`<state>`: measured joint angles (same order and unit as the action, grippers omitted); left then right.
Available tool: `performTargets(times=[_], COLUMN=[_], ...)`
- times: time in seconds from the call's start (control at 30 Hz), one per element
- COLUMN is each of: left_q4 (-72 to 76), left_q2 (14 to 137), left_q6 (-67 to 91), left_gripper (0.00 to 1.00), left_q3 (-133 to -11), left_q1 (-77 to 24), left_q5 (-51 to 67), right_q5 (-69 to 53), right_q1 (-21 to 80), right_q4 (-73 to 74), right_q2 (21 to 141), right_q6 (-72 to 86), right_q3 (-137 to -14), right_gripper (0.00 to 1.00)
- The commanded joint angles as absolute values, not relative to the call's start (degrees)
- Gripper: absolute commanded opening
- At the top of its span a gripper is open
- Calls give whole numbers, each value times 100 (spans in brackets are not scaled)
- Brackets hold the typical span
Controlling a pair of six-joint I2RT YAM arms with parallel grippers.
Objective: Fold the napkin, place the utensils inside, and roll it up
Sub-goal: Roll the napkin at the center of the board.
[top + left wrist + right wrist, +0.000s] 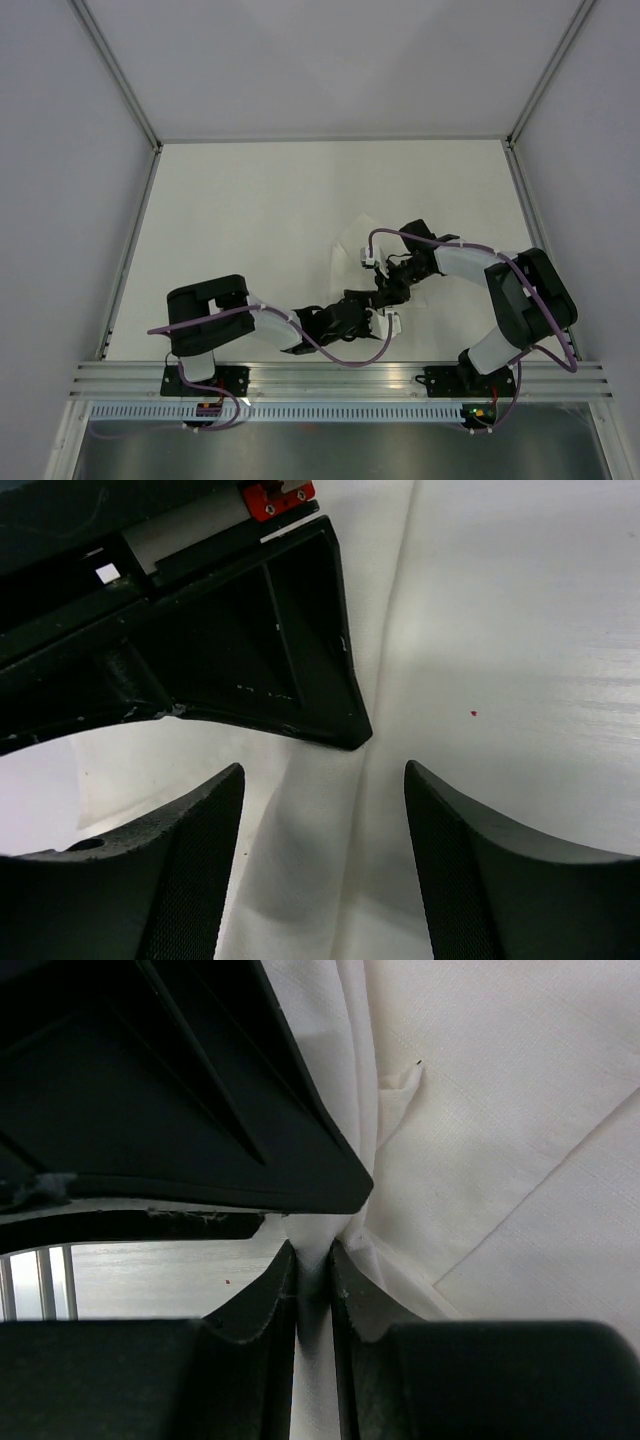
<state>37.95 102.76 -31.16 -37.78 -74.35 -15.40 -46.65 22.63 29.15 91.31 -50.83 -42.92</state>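
Note:
The white napkin (352,243) lies crumpled on the table just beyond both grippers. My right gripper (313,1250) is shut on a raised fold of the napkin (480,1160), with cloth pinched between its fingers (270,1310). My left gripper (323,770) stands open right beside it, its two pads either side of a soft ridge of napkin (300,820) without touching it. In the top view the left gripper (372,315) and right gripper (388,288) nearly meet. The utensils are out of view.
The white table (250,220) is ringed by white walls with metal corner posts. An aluminium rail (330,378) carrying both arm bases runs along the near edge. The right gripper's black body (200,630) fills the upper left of the left wrist view.

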Motion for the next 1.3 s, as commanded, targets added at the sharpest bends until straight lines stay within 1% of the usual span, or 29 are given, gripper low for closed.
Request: performTargets(times=[0.0, 0.1, 0.13, 0.2, 0.23, 0.3, 0.33, 0.37, 0.4, 0.53, 0.77, 0.93, 0.97, 1.07, 1.1, 1.13, 1.17, 1.27], left_q4=[3771, 3402, 3314, 3060, 2980, 2744, 2690, 2672, 2663, 2514, 1636, 1082, 985, 810, 783, 739, 677, 633], left_q2=[10529, 10573, 10625, 10696, 10722, 10766, 10819, 10828, 10819, 10784, 10731, 10775, 10775, 10775, 10767, 10767, 10749, 10740], left_q6=[-3560, -3437, -3410, -3340, -3288, -3138, -3068, -3024, -2989, -2725, -2172, -1767, -1714, -1530, -1477, -1407, -1363, -1204], left_gripper=[70, 64, 58, 51, 44, 38, 33, 30, 24, 14, 2, 2, 2, 2, 2, 2, 2, 2], left_q3=[-3814, -3919, -3937, -3964, -3973, -4034, -4060, -4061, -4061, -4069, -4411, -4675, -4728, -4790, -4807, -4825, -4860, -4887], left_q1=[-7365, -7321, -7313, -7286, -7286, -7269, -7269, -7260, -7242, -7198, -6918, -6610, -6557, -6373, -6337, -6302, -6232, -6118], left_q5=[-1600, -1416, -1328, -1214, -1161, -1073, -1046, -1020, -985, -783, 174, 1036, 1211, 1598, 1660, 1722, 1888, 2169], right_q5=[-4403, -4403, -4403, -4412, -4403, -4403, -4412, -4403, -4412, -4412, -4395, -4368, -4351, -4324, -4324, -4307, -4272, -4245], right_q1=[2241, 2241, 2241, 2233, 2241, 2232, 2232, 2232, 2241, 2241, 2233, 2232, 2232, 2232, 2232, 2232, 2224, 2180], right_q4=[3190, 3208, 3217, 3225, 3208, 3217, 3208, 3208, 3217, 3217, 3173, 3094, 3068, 3015, 3006, 2988, 2936, 2892], right_q2=[9378, 9404, 9413, 9413, 9413, 9413, 9413, 9422, 9422, 9413, 9369, 9308, 9290, 9229, 9202, 9141, 9097, 8869], right_q6=[-5300, -5300, -5300, -5300, -5300, -5300, -5300, -5300, -5300, -5300, -5256, -5151, -5124, -5063, -5054, -5028, -4966, -4835], right_q3=[-4236, -4245, -4254, -4254, -4254, -4263, -4263, -4263, -4263, -4254, -4219, -4184, -4175, -4140, -4131, -4131, -4122, -4113], right_gripper=[0, 1, 0, 0, 0, 0, 0, 1, 0, 1, 1, 7, 8, 19, 30, 35, 45, 54])
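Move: The napkin roll runs left to right along the napkin's near edge; the stretch between the left hand's open fingers lies about 1 cm ahead, 1 cm to the right and 2 cm below. The still-flat napkin has its middle some 9 cm straight ahead of the left hand and 3 cm lower. The right hand, roughly 4 cm to the left hand's right, already holds the napkin roll at its finger point, with the flat napkin's middle about 8 cm ahead and 3 cm left, 1 cm lower. Left hand sinks 1.5 cm, pinches the napkin roll and tips forward about 25 degrees; right hand then opens. ##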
